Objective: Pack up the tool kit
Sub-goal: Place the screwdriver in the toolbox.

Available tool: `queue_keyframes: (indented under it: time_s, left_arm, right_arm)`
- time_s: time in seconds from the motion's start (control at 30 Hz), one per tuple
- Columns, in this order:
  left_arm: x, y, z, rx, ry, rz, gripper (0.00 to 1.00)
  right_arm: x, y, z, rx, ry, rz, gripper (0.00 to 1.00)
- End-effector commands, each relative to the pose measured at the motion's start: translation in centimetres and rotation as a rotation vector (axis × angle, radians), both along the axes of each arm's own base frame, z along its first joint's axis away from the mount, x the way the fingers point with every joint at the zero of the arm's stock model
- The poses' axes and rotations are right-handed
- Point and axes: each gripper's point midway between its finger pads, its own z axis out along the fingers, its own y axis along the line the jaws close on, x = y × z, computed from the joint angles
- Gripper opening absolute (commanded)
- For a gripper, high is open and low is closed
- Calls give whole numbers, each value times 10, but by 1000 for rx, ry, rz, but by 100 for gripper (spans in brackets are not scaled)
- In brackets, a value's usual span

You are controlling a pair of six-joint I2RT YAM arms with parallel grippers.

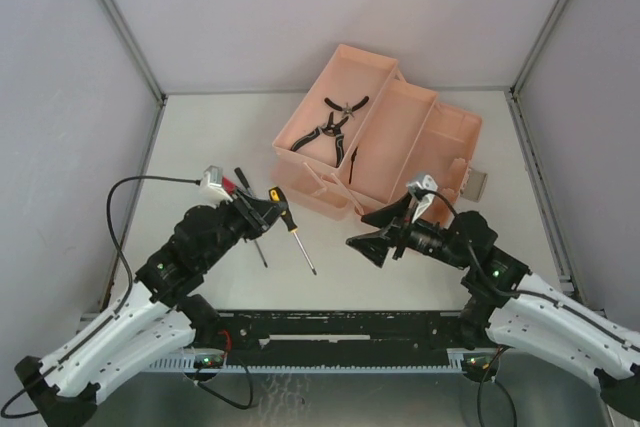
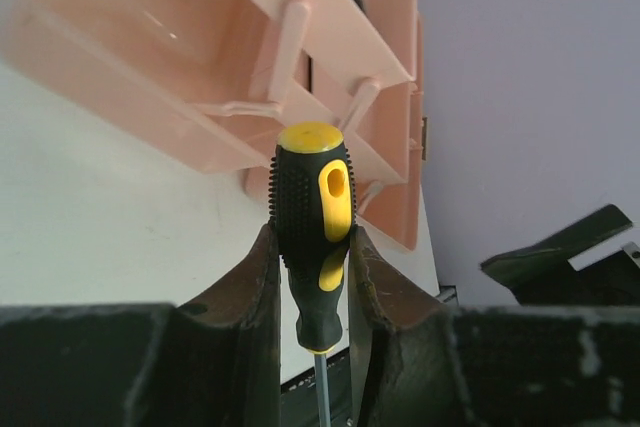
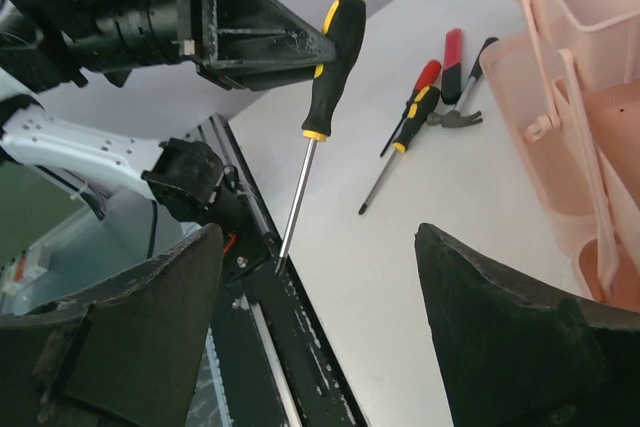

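Note:
The salmon-pink toolbox (image 1: 455, 147) stands open at the back right, with black-handled pliers (image 1: 328, 125) lying in its left tray. My left gripper (image 1: 268, 209) is shut on the handle of a yellow-black screwdriver (image 2: 312, 197), held above the table with its shaft slanting down toward the near rail (image 3: 300, 187). My right gripper (image 1: 360, 230) hovers open and empty in front of the toolbox, facing the left arm; its fingertips (image 3: 440, 257) stand wide apart. A red screwdriver (image 3: 427, 75), a smaller yellow-black one (image 3: 405, 132) and a small hammer (image 3: 458, 119) lie on the table behind the left gripper.
A black rail (image 1: 340, 325) runs along the table's near edge between the arm bases. Grey walls enclose the table on three sides. A thin black tool (image 1: 353, 162) rests in the toolbox's middle section. A black cable (image 1: 150, 182) loops over the left arm.

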Motion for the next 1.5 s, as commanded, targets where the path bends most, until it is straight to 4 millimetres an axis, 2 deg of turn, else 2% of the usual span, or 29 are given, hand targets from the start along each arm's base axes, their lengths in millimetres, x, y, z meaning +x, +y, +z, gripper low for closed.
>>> queue_keyframes:
  time_s: [0.0,0.13,0.23,0.37,0.43,0.6,0.7,0.77,0.87,1.0,1.1,1.33,1.43,1.47]
  left_arm:
    - [6,-15,60,-128,-177,13,0]
    - [1,-29,65,-165,-211,-38,0]
    - [-3,-33,72,-175,-245,-56,0]
    - [-6,-32,79,-164,-284,-68,0]
    - [-7,-29,79,-165,-291,-62,0]
    - [-8,-27,77,-169,-291,-59,0]
    - [-9,-29,78,-168,-294,-72,0]
    - [-10,-32,79,-172,-304,-86,0]
    - [-12,-37,79,-181,-311,-113,0]
    - [-14,-43,77,-180,-317,-144,0]
    - [-14,-44,77,-177,-321,-151,0]
    - [-15,-40,81,-200,-342,-138,0]
    - [-16,-39,82,-214,-351,-135,0]
    - [-17,-38,83,-216,-353,-136,0]
  right_arm:
    - [4,16,17,-15,-96,22,76]
    - [-4,37,12,-33,-92,113,74]
    - [-9,49,7,-52,-90,156,74]
    - [6,57,2,-71,-22,88,70]
    - [10,61,4,-65,15,81,68]
    - [-6,76,17,7,33,200,68]
    - [-7,81,19,28,50,215,66]
    - [-7,85,18,24,63,227,56]
    - [-2,89,14,11,96,209,46]
    - [-2,94,17,29,107,224,42]
    - [-4,97,22,55,115,244,33]
    - [9,101,16,71,207,194,16]
    - [11,103,16,80,225,197,15]
    - [11,103,16,83,227,195,12]
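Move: The screwdriver, gripped by its handle in the left hand, has its middle about 13 cm left of the open right hand, 1 cm ahead and 8 cm below. From the right hand the toolbox is some 17 cm ahead, 5 cm right and 17 cm lower; the second screwdriver lies 24 cm left, 3 cm back, 22 cm down. From the left hand, the right gripper is about 16 cm right, 5 cm back and 4 cm higher. The right hand reaches about 10 cm left and closes round the shaft as the left lifts the screwdriver rightward. ##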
